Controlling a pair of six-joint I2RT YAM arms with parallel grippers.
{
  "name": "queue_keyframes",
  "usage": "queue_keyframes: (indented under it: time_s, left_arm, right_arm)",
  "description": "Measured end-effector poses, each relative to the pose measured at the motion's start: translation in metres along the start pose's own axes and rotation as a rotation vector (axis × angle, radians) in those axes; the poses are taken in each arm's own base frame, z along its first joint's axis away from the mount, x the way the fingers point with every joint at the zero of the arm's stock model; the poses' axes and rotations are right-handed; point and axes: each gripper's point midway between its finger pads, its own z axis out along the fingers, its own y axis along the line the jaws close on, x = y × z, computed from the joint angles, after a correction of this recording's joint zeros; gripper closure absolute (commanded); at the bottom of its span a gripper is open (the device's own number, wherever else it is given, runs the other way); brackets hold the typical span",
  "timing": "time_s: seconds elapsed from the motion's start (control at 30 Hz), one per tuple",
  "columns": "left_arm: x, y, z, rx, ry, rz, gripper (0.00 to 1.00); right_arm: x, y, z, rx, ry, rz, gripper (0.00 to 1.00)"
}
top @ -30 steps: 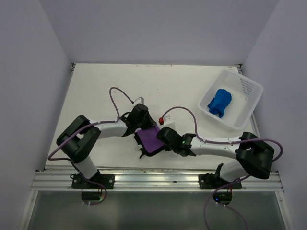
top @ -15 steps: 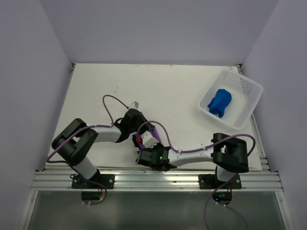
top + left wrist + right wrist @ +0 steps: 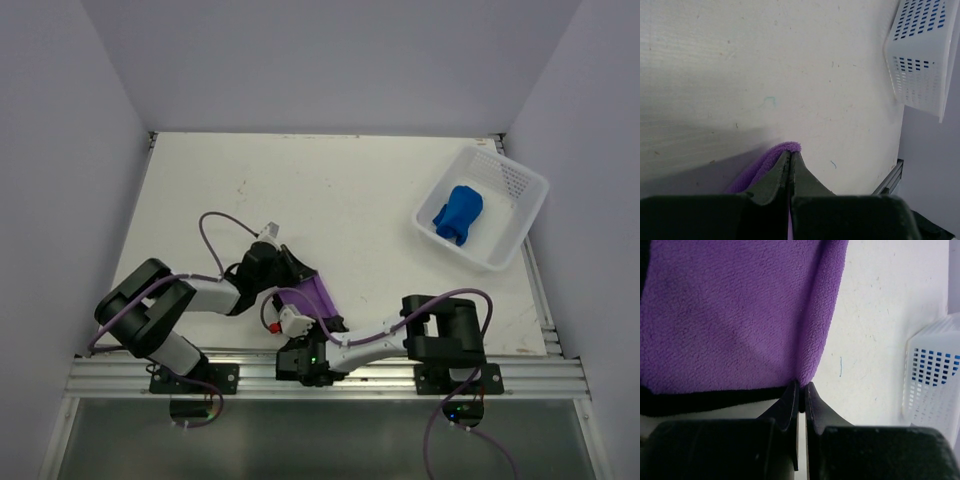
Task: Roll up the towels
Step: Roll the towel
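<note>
The purple towel (image 3: 310, 297) lies near the table's front edge, between the two grippers. My left gripper (image 3: 296, 272) is shut on its far edge; in the left wrist view a purple fold (image 3: 782, 149) sticks out past the fingertips (image 3: 790, 159). My right gripper (image 3: 292, 322) is shut on the towel's near corner, where the dark trim (image 3: 710, 397) runs; the purple cloth (image 3: 735, 310) fills the upper left of that view. The blue towel (image 3: 459, 213) sits bunched in the white basket (image 3: 522, 182) at the right.
The white perforated basket (image 3: 925, 55) stands near the table's right edge. The metal rail (image 3: 330, 378) runs along the front edge, just below the right gripper. Both arms' cables (image 3: 215, 225) loop above the table.
Both grippers have moved toward the front edge and left, dragging the purple towel with them. The right arm has swung to the left.
</note>
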Motion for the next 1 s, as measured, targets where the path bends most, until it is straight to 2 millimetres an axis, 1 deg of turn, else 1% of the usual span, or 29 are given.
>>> queue_keyframes:
  time_s: [0.13, 0.27, 0.5, 0.63, 0.67, 0.93, 1.0]
  left_arm:
    - [0.009, 0.012, -0.006, 0.005, 0.014, -0.002, 1.0]
    - [0.014, 0.019, -0.011, 0.013, 0.011, -0.001, 1.0]
    - [0.016, 0.033, -0.025, 0.045, -0.047, 0.012, 1.0]
    - [0.008, 0.038, -0.03, 0.05, -0.115, 0.015, 1.0]
    - [0.007, 0.039, -0.031, 0.05, -0.13, 0.016, 1.0]
    - [0.003, 0.037, -0.035, 0.056, -0.195, 0.032, 1.0]
    - [0.002, 0.036, -0.036, 0.058, -0.207, 0.04, 1.0]
  right_arm:
    - [0.003, 0.01, -0.005, -0.003, -0.018, -0.07, 1.0]
    - [0.002, 0.014, -0.009, -0.01, -0.029, -0.099, 0.95]
    - [0.0, 0.018, -0.012, -0.042, -0.031, -0.086, 0.78]
    - [-0.006, 0.016, -0.024, -0.113, -0.042, -0.031, 0.62]
    - [-0.008, 0.015, -0.029, -0.134, -0.047, -0.013, 0.6]
    - [-0.017, 0.008, -0.06, -0.346, -0.114, 0.162, 0.53]
    - [-0.018, 0.005, -0.066, -0.412, -0.128, 0.228, 0.54]
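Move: Pinched at two corners, the folded purple towel is already in both hands. Its middle lies about 8 cm back from the left hand, 3 cm to its left and some 3 cm lower; from the right hand, which holds the near right corner, it is about 4 cm ahead, 6 cm to the left and 2 cm lower. The table's metal front rail runs some 8 cm straight back from the right hand. Drawing the towel a little back towards the rail, both hands start together; then the right fingers open, let go of the near corner and withdraw back and up, about 5 cm back in all and 4 cm up, tipping down and rolling some 20 degrees. The left hand keeps its pinch on the far corner, sinking slightly and easing about 4 cm left and 2.5 cm back. ##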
